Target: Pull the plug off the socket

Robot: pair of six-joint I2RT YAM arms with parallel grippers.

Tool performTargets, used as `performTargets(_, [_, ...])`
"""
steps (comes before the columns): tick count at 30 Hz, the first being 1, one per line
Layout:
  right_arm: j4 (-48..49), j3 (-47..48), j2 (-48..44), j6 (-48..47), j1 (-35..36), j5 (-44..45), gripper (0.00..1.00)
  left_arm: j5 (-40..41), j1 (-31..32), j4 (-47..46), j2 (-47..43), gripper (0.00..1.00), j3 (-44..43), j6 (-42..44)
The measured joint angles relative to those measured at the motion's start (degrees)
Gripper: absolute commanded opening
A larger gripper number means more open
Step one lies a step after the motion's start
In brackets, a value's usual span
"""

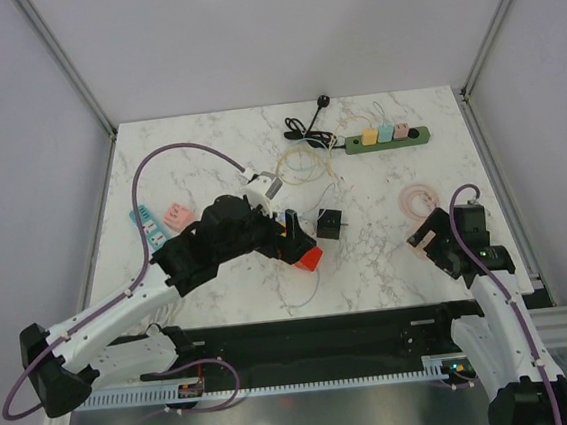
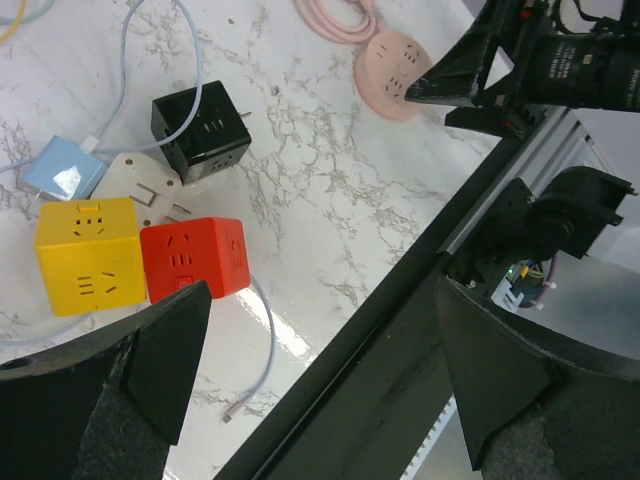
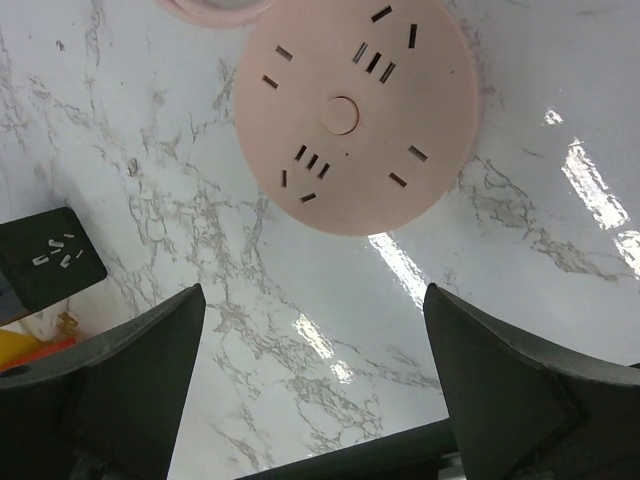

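Observation:
A white plug (image 2: 138, 182) lies on the marble with its metal prongs bare, in no socket. It rests between a yellow cube socket (image 2: 88, 255), a red cube socket (image 2: 195, 255) and a black cube socket (image 2: 200, 130). My left gripper (image 2: 320, 300) hangs open well above the red cube (image 1: 310, 259), with nothing between its fingers. My right gripper (image 3: 312, 300) is open too, over a round pink socket (image 3: 355, 110) that has no plug in it.
A blue charger (image 2: 62, 168) with a pale cable lies beside the white plug. At the back stands a green power strip (image 1: 387, 138) carrying three coloured plugs, with a black plug and cord (image 1: 310, 124) nearby. A teal strip (image 1: 147, 229) and a pink cube (image 1: 177, 217) sit at the left.

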State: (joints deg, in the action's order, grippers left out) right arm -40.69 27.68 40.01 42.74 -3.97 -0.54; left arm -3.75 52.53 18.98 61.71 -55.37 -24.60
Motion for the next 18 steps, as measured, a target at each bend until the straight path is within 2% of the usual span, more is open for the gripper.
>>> performTargets(5, [0.4, 1.1, 0.0, -0.7, 0.0, -1.2, 0.98, -1.0, 0.0, -0.8, -4.7, 1.00, 2.9, -1.1])
performTargets(9, [1.0, 7.5, 2.8, -2.3, 0.0, 0.1, 0.98, -1.0, -0.2, -2.3, -3.8, 1.00, 2.5, -1.0])
performTargets(13, [5.6, 15.1, 10.9, -3.5, 0.0, 0.5, 0.98, -0.8, -2.9, -3.2, 1.5, 1.00, -1.8, 0.3])
performTargets(18, [14.1, 23.2, 27.6, -3.5, 0.0, 0.4, 0.98, -2.7, -11.6, -6.4, 11.7, 1.00, -10.9, 2.0])
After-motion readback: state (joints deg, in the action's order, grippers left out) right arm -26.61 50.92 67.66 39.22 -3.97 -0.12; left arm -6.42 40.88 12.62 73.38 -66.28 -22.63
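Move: The green strip with its three plugs lies about 35 cm ahead of the right hand and 3 cm left, slightly lower; the pink round socket is 4 cm ahead and 1 cm right, the pink cord coil 15 cm straight ahead. From the left hand, the strip is about 36 cm ahead, 30 cm right and 19 cm down; the black cube is 8 cm ahead, 10 cm right, 18 cm down. Open and empty, the right hand speeds forward some 13 cm and rises about 8 cm, passing over the pink round socket to the coiled cord, towards the green strip, its fingers tipping up roughly 10 degrees. The left, also wide open, eases back a centimetre, then swings forward to end about 10 cm farther out and 4 cm higher, leaving the red and yellow cubes behind and nearing the strip. ##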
